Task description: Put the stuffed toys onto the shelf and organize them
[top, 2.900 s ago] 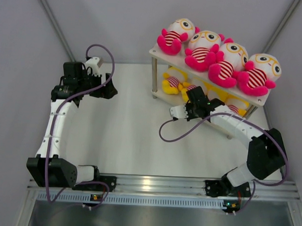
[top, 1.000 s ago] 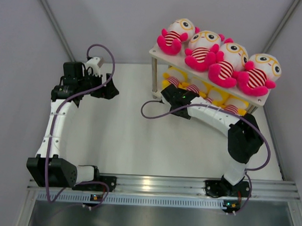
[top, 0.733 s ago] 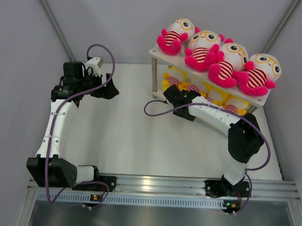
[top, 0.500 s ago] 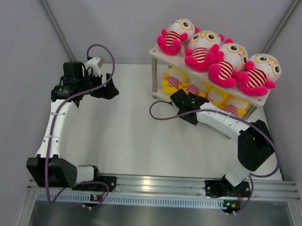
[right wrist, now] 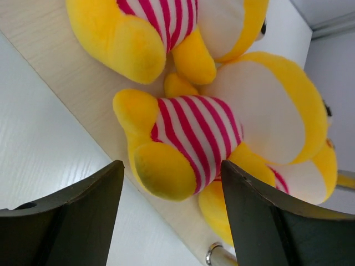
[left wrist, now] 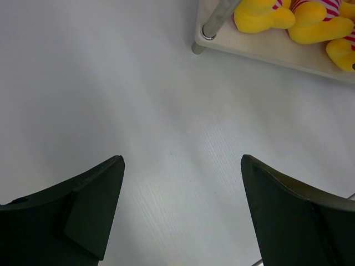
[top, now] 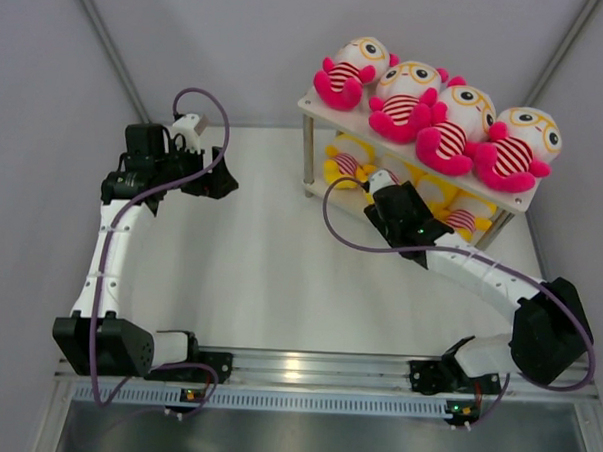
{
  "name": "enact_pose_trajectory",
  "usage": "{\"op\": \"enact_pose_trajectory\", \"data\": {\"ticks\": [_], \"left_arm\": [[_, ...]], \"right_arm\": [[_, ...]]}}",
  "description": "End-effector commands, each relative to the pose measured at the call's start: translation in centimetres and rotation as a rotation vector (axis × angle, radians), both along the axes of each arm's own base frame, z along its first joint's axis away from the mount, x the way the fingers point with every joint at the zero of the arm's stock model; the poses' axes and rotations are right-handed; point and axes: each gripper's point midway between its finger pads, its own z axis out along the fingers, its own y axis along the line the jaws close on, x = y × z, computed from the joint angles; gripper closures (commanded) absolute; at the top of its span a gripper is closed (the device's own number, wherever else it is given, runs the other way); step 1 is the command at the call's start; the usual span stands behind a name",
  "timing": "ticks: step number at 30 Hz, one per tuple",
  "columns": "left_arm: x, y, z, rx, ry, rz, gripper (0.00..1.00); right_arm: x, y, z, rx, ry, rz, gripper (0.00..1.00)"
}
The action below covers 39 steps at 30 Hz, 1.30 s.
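Note:
The white shelf [top: 310,104] stands at the back right. Several pink stuffed toys [top: 419,103] sit in a row on its top board. Several yellow stuffed toys [top: 344,166] lie on the lower board [right wrist: 61,61], partly hidden from above. My right gripper [top: 383,186] points at the lower tier. In the right wrist view it is open [right wrist: 172,166], and the foot of a striped yellow toy [right wrist: 191,138] lies just ahead of the gap, untouched. My left gripper [top: 221,182] hangs open [left wrist: 182,160] over bare table, left of the shelf, holding nothing.
A silver shelf leg [left wrist: 215,21] stands at the near left corner of the lower board [left wrist: 266,47]. Grey walls close in the white table [top: 260,264] on three sides. Purple cables loop from both arms [top: 346,233].
My right arm has swung from the shelf's left end toward the middle of the lower tier, its elbow dropping to the right. Its jaws opened wide. The left arm stayed still.

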Motion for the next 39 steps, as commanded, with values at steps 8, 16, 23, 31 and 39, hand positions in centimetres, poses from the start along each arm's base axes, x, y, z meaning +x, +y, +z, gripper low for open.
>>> {"op": "enact_pose_trajectory", "data": {"ticks": [8,16,23,31,39], "left_arm": [[-0.5,-0.3,2.3,-0.017,-0.064,-0.019,0.09],[-0.5,-0.3,2.3,-0.019,-0.064,-0.02,0.09],[-0.5,-0.5,2.4,-0.026,-0.065,-0.028,0.09],[-0.6,-0.4,2.5,-0.019,-0.071,-0.025,0.09],[-0.5,-0.5,2.6,-0.024,-0.069,-0.03,0.09]], "right_arm": [[1.3,-0.4,1.0,0.27,-0.193,-0.217,0.38],[0.9,-1.9,-0.4,0.259,-0.212,-0.344,0.5],[0.9,-1.4,-1.0,0.312,-0.206,-0.335,0.74],[0.9,0.9,1.8,0.499,-0.313,-0.066,1.0],[-0.8,2.2,5.1,0.652,-0.341,0.254,1.0]]}}
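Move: The third yellow toy from the left on the lower shelf lies just beyond my open right fingers, its middle about 5 cm ahead, 5 cm to the right and 4 cm below, its foot between the finger pads. The second yellow toy is some 8 cm ahead and 4 cm left of that hand, the fourth about 12 cm right and barely ahead, both similarly low. From my left hand the third toy lies about 40 cm right, 4 cm ahead and well below. I keep my right hand nearly in place at the third yellow toy, sinking about 2 cm while turning clockwise and rolling left side up, and shut the fingers to pinch its yellow foot. Then, fingers closed, I lift about 2 cm and ease back slightly as the wrist swings back counter-clockwise and rolls on to some 30 degrees. ##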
